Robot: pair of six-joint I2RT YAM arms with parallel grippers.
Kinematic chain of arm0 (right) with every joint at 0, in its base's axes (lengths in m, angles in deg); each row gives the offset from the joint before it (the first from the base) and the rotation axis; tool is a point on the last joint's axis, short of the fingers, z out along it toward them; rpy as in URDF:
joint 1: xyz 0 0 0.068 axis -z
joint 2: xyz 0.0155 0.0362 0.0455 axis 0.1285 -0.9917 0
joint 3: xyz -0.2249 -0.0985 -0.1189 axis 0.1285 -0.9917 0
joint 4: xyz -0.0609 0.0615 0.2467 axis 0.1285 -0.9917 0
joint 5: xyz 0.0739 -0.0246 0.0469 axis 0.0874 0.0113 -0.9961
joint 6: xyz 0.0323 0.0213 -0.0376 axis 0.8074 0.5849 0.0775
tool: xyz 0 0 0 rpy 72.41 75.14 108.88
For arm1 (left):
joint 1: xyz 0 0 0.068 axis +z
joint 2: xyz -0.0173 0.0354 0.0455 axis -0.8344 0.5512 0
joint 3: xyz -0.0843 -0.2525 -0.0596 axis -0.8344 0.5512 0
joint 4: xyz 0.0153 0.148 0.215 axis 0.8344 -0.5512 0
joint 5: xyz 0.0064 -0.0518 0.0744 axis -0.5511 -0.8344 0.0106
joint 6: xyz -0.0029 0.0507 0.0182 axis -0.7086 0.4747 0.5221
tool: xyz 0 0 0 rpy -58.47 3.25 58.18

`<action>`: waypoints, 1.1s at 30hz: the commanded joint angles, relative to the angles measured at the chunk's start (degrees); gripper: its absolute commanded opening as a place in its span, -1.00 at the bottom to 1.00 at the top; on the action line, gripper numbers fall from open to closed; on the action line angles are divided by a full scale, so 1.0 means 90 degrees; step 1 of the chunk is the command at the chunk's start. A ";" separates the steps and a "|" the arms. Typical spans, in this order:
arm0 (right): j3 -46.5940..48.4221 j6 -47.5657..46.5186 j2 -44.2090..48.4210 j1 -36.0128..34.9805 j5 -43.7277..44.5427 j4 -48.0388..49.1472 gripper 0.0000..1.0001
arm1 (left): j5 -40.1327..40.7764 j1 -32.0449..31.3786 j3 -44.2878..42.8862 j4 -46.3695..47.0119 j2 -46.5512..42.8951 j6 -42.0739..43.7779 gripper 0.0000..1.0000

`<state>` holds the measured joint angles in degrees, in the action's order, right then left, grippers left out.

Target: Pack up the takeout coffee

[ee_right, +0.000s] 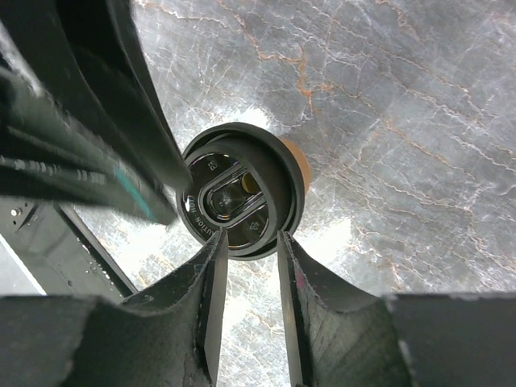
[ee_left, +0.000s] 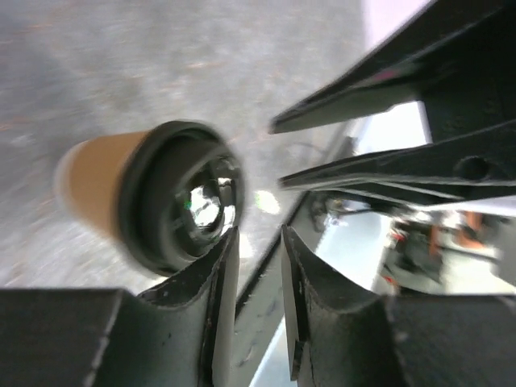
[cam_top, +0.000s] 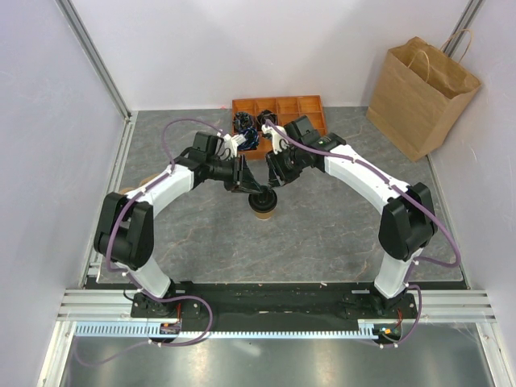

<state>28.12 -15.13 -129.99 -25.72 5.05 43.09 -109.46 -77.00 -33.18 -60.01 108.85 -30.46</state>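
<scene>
The takeout coffee [cam_top: 264, 206], a small brown paper cup with a black lid, stands upright on the grey marbled table [cam_top: 339, 226] between the two arms. My left gripper [cam_top: 255, 188] hovers just above its left side. In the left wrist view the lid [ee_left: 179, 197] lies outside the left finger, and the gripper [ee_left: 258, 240] is open with only table in the gap. My right gripper [cam_top: 274, 181] hangs over the cup from the right. In the right wrist view it [ee_right: 250, 239] is open, its tips at the near rim of the lid [ee_right: 242, 189], pinching nothing.
A large brown paper bag [cam_top: 422, 95] with handles stands at the back right against the wall. An orange compartment tray [cam_top: 292, 109] holding dark items sits at the back centre, behind the grippers. Something tan [cam_top: 131, 189] shows partly behind the left arm. White walls enclose the table.
</scene>
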 commanded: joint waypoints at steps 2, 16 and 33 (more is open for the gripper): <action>0.0054 0.0012 -0.0181 0.0016 -0.0232 0.0060 -0.26 | 0.1761 -0.0013 -0.0732 -0.1595 -0.0548 0.1817 -0.43; -0.0034 0.0012 -0.0523 0.0016 -0.0184 0.0041 -0.53 | 0.3725 -0.0872 -0.1660 -0.2730 -0.0548 0.3029 -0.70; -0.0044 0.0139 -0.0660 0.0016 -0.0096 0.0051 -0.65 | 0.4068 -0.1312 -0.1036 -0.2349 -0.0090 0.2913 -0.74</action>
<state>27.84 -14.32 -134.73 -25.72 3.69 43.09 -73.73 -88.78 -45.64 -83.31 104.98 -5.52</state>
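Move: The black lid on the coffee cup lies about 2 cm to the right of the left hand, 1 cm back and some 5 cm below it. From the right hand, the lid is about 4 cm to the left, 3 cm back and 5 cm down. Beyond stands the orange tray, its middle roughly 23 cm ahead of the left hand and 7 cm to its right. The black bundles in the tray are about 20 cm ahead of the left hand and 3 cm to its left. Lower the right gripper about 3.5 cm, nearly straight down to the lid's near rim, narrowing its fingers, and hold there. Meanwhile swing the left gripper some 4 cm left and forward off the lid, tipping its fingers steeply down by 30 degrees or more and nearly closing them, then ease it partway back and right; let it rise slightly and sink again beside the lid's left edge. ##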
